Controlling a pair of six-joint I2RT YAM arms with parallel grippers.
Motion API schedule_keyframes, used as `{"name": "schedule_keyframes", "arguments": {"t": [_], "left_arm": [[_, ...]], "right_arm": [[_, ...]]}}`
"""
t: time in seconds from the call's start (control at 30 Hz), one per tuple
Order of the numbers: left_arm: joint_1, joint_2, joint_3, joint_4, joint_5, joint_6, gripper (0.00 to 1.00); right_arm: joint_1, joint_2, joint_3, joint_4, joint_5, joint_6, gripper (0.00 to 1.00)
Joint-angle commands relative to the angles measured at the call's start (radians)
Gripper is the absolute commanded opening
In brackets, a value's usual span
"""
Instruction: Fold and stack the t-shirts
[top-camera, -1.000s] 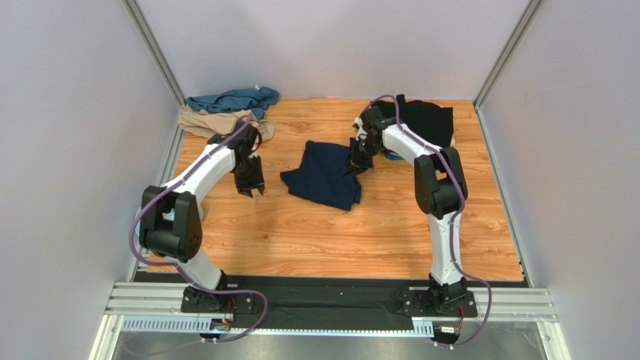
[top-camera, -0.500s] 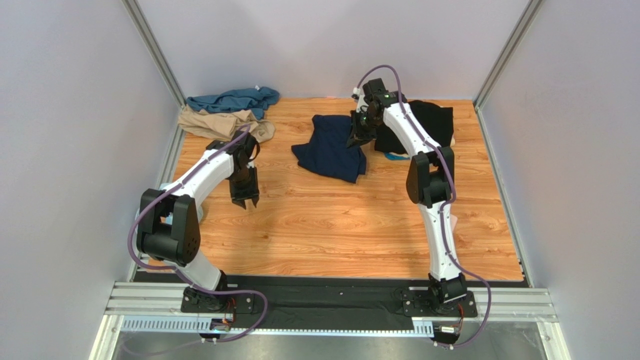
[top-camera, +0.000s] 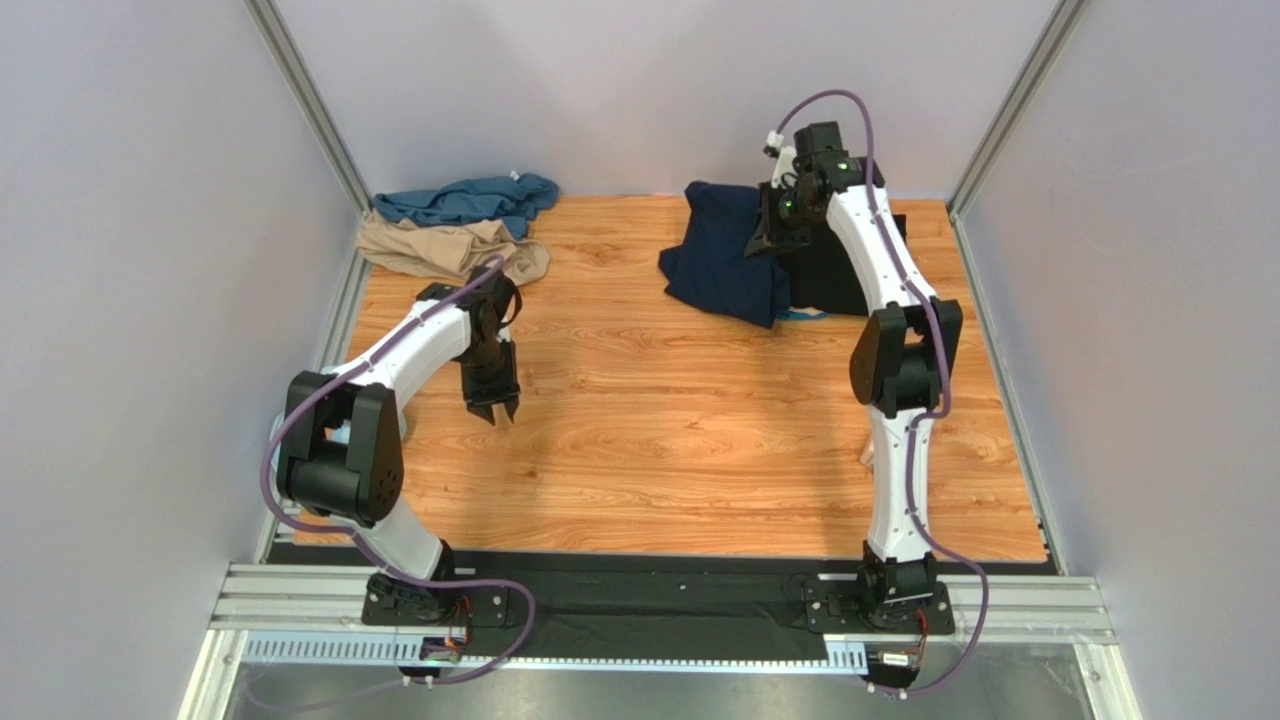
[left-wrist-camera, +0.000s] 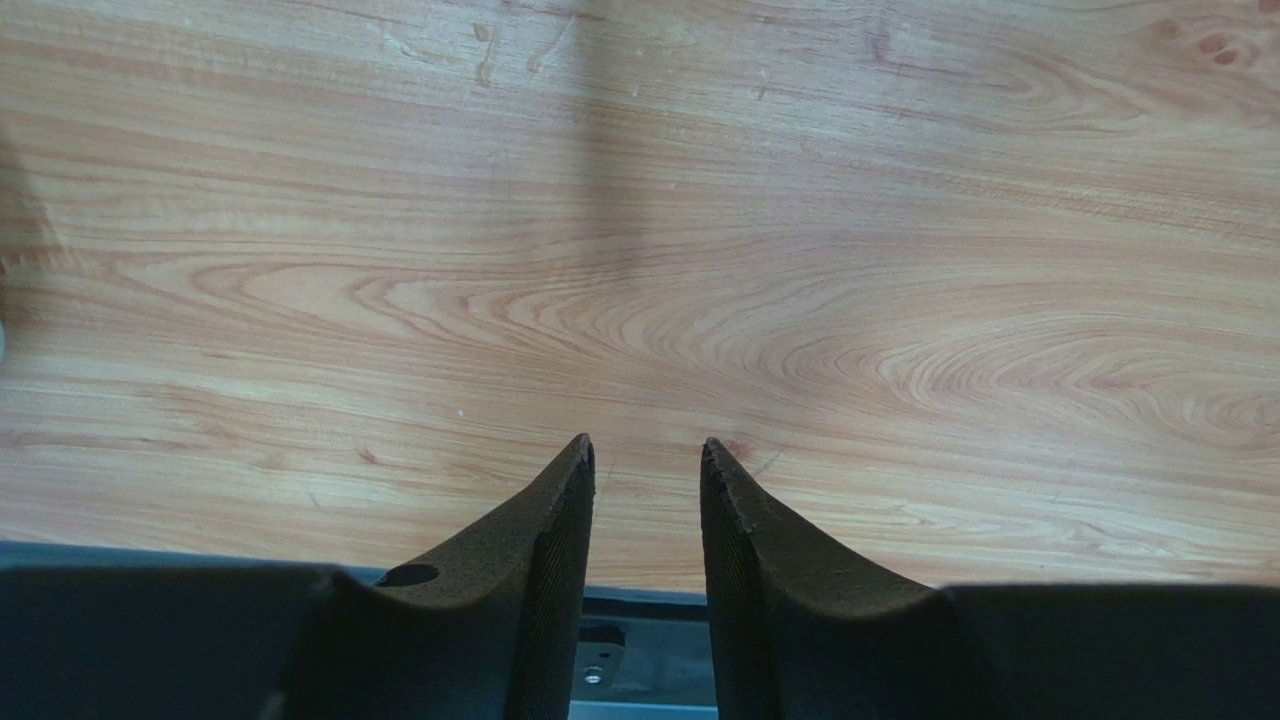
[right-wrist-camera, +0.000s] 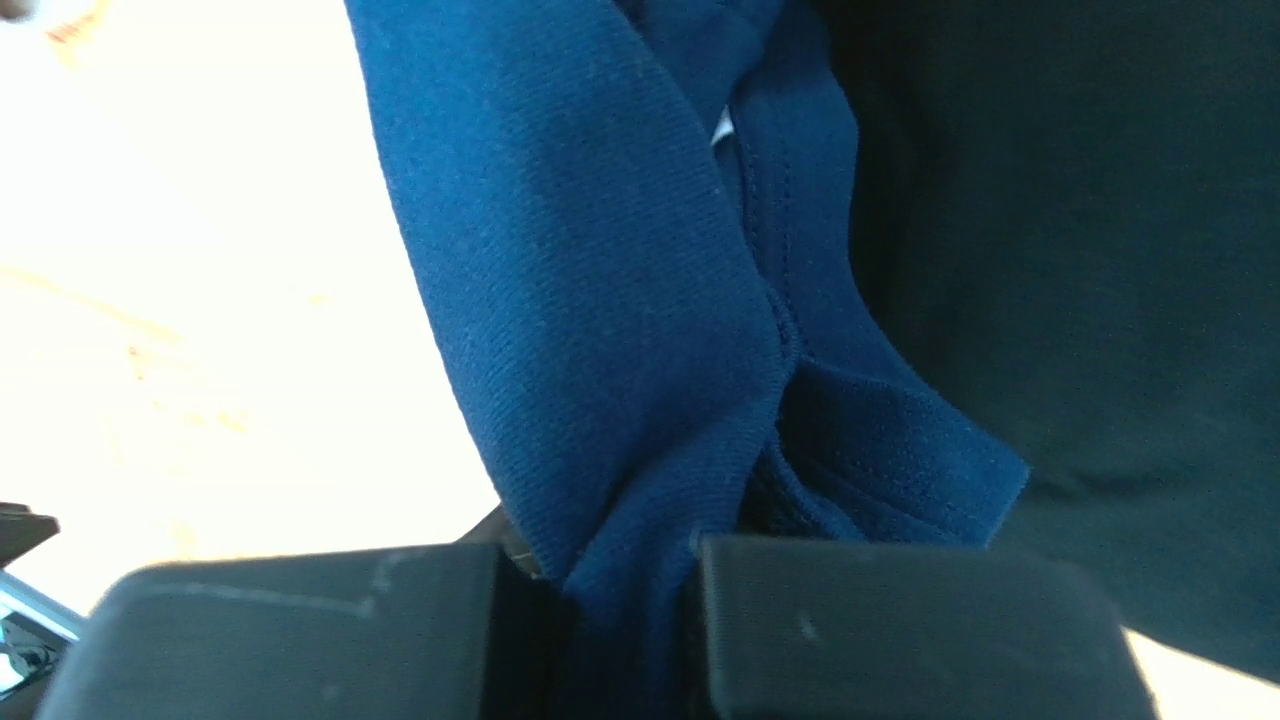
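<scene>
My right gripper (top-camera: 769, 228) is shut on the folded dark navy t-shirt (top-camera: 721, 258), holding it lifted at the back right of the table. In the right wrist view the navy t-shirt (right-wrist-camera: 631, 330) bunches between the jaws, with the black t-shirt (right-wrist-camera: 1082, 270) right behind it. The black t-shirt (top-camera: 845, 267) lies flat under the right arm. The teal t-shirt (top-camera: 466, 200) and the tan t-shirt (top-camera: 428, 245) lie crumpled in the back left corner. My left gripper (top-camera: 493, 408) hangs open over bare wood, its fingers (left-wrist-camera: 559, 510) holding nothing.
Grey walls and metal frame posts (top-camera: 308, 105) close in the table on three sides. A black strip and the aluminium rail (top-camera: 661, 608) with both arm bases run along the near edge. A bit of pale blue (top-camera: 804, 314) peeks out by the black shirt.
My right gripper has carried the navy t-shirt from the table's middle up and back to the right, onto the black shirt's edge. The left gripper drew back slightly and narrowed a little.
</scene>
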Motion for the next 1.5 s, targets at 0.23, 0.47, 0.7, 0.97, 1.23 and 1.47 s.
{"name": "schedule_keyframes", "arguments": {"t": [0.23,0.47,0.7,0.97,1.23,1.47], "left_arm": [[-0.034,0.020,0.026,0.006,0.039,-0.008,0.38],[-0.062,0.056,0.030,0.006,0.048,-0.013,0.38],[-0.082,0.080,0.043,0.003,0.051,-0.008,0.38],[-0.097,0.091,0.026,0.005,0.047,-0.008,0.37],[-0.110,0.094,-0.003,0.018,0.053,-0.017,0.36],[-0.117,0.096,-0.008,0.026,0.058,-0.026,0.36]], "right_arm": [[-0.138,-0.130,0.044,0.064,-0.076,0.013,0.00],[-0.250,-0.147,0.030,0.082,-0.114,0.045,0.00],[-0.387,-0.049,0.024,0.111,-0.218,0.116,0.00],[-0.402,0.045,0.002,0.118,-0.233,0.146,0.00],[-0.405,0.077,0.004,0.121,-0.186,0.182,0.37],[-0.422,-0.016,0.005,0.121,0.056,0.203,0.46]]}}
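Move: In my right hand I still hold the folded navy t-shirt, its middle hanging about 6 cm to the left and 6 below. I am taking it to the black t-shirt stack, centred about 10 cm to my right, 3 ahead and 12 down; a light-blue edge peeks out some 5 cm back and 7 right. From my empty left hand, the black stack is roughly 28 cm ahead, 53 right, a little lower. I lift the pinched navy shirt about 5 cm with my right hand, sweep it some 19 cm right and slightly forward across the black stack, turning the wrist clockwise by some 25 degrees, then lower it about 7 cm at the stack's right side and open my fingers. My left hand, empty, eases a few centimetres right and down over bare table. ##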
